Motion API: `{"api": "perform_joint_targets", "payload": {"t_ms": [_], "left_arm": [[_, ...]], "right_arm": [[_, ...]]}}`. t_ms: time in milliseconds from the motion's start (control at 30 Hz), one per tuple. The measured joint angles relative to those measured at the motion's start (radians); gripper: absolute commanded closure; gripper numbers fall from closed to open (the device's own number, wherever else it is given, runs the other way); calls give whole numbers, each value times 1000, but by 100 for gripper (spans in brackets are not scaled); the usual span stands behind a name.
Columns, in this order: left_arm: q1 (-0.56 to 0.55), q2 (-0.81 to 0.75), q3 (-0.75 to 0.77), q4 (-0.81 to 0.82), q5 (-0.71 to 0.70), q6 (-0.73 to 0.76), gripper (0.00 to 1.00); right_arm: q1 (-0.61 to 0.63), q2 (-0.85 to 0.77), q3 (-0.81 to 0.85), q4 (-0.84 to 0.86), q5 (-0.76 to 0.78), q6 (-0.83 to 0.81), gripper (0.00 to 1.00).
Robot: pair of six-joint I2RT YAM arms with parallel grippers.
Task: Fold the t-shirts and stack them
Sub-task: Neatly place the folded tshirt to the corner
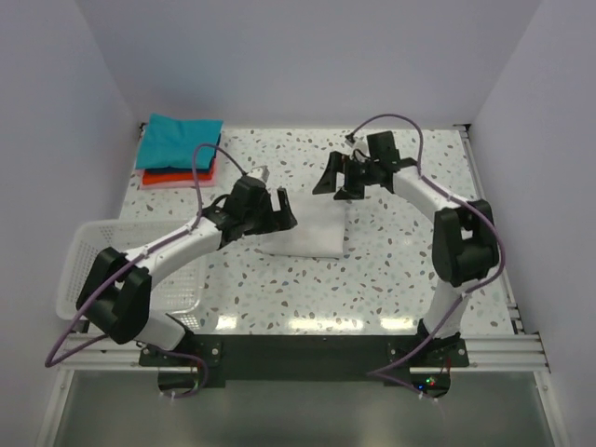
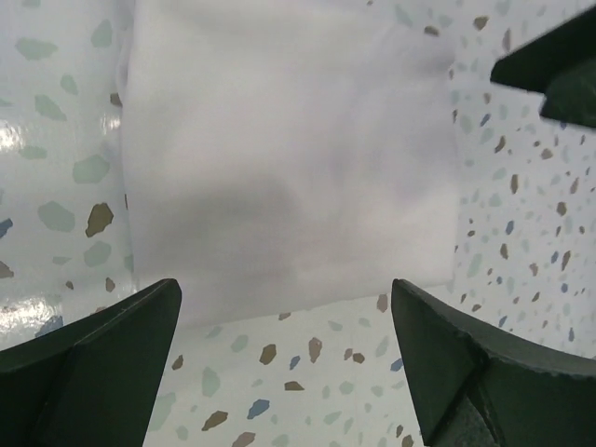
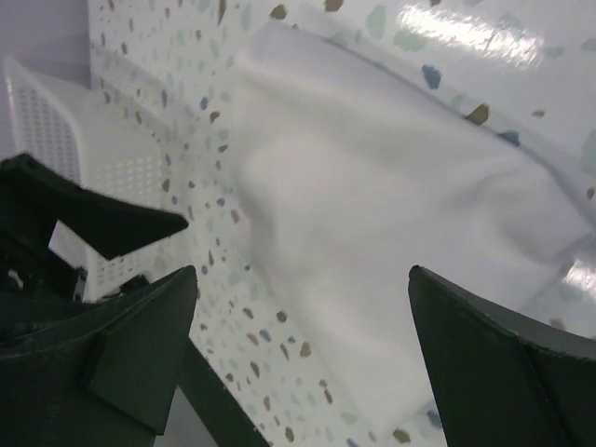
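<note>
A white t-shirt (image 1: 309,233) lies folded into a flat rectangle at the middle of the table. My left gripper (image 1: 279,212) hovers at its left edge, open, with nothing between the fingers; its wrist view shows the white t-shirt (image 2: 289,158) just beyond the left gripper (image 2: 286,345). My right gripper (image 1: 337,183) hangs open over the shirt's far right corner; in its wrist view the white t-shirt (image 3: 391,214) lies under the right gripper (image 3: 303,317). At the back left a folded teal t-shirt (image 1: 182,138) rests on a red-orange t-shirt (image 1: 177,174).
A white mesh basket (image 1: 88,270) stands at the left edge under my left arm, and the basket (image 3: 84,149) also shows in the right wrist view. White walls enclose the speckled table (image 1: 391,270) on three sides.
</note>
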Motion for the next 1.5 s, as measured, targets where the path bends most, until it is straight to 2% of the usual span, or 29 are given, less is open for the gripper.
{"api": "perform_joint_targets", "payload": {"t_ms": [133,300,600,800,1033,1333,1500], "left_arm": [[8,-21,59,3,-13,0,0],[43,124,185,22,14,0,0],[66,405,352,50,32,0,0],[101,483,375,53,33,0,0],[119,496,375,75,36,0,0],[130,494,375,81,37,12,0],[132,443,375,53,32,36,0]], "right_arm": [[5,-246,-176,56,-34,18,1],[43,-414,-360,137,-93,44,1],[118,-331,-473,198,-127,78,1],[116,-238,-543,261,-127,114,1],[111,-192,-608,272,-127,115,1],[97,-191,-609,284,-135,114,1],[93,-329,-607,180,-89,68,1]]}}
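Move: The folded t-shirt lies under and between my open hands. Its middle is about 4 cm ahead of my left hand, 5 cm to its right and 8 cm below; from my right hand it is some 6 cm back, 7 cm left and 10 cm below. The shirt's near right corner is about 15 cm back from my right hand, 3 cm to its right. The teal-topped stack stands roughly 24 cm ahead and 27 cm left of my left hand. My hands trade ends of the folded t-shirt, both wide open. My left arcs up and some 12 cm forward to its far left part, sinking low there; my right lifts, draws about 15 cm back to the near right corner and goes down low, its fingers tipping some 15 degrees steeper. Both hover low, then start to rise. ##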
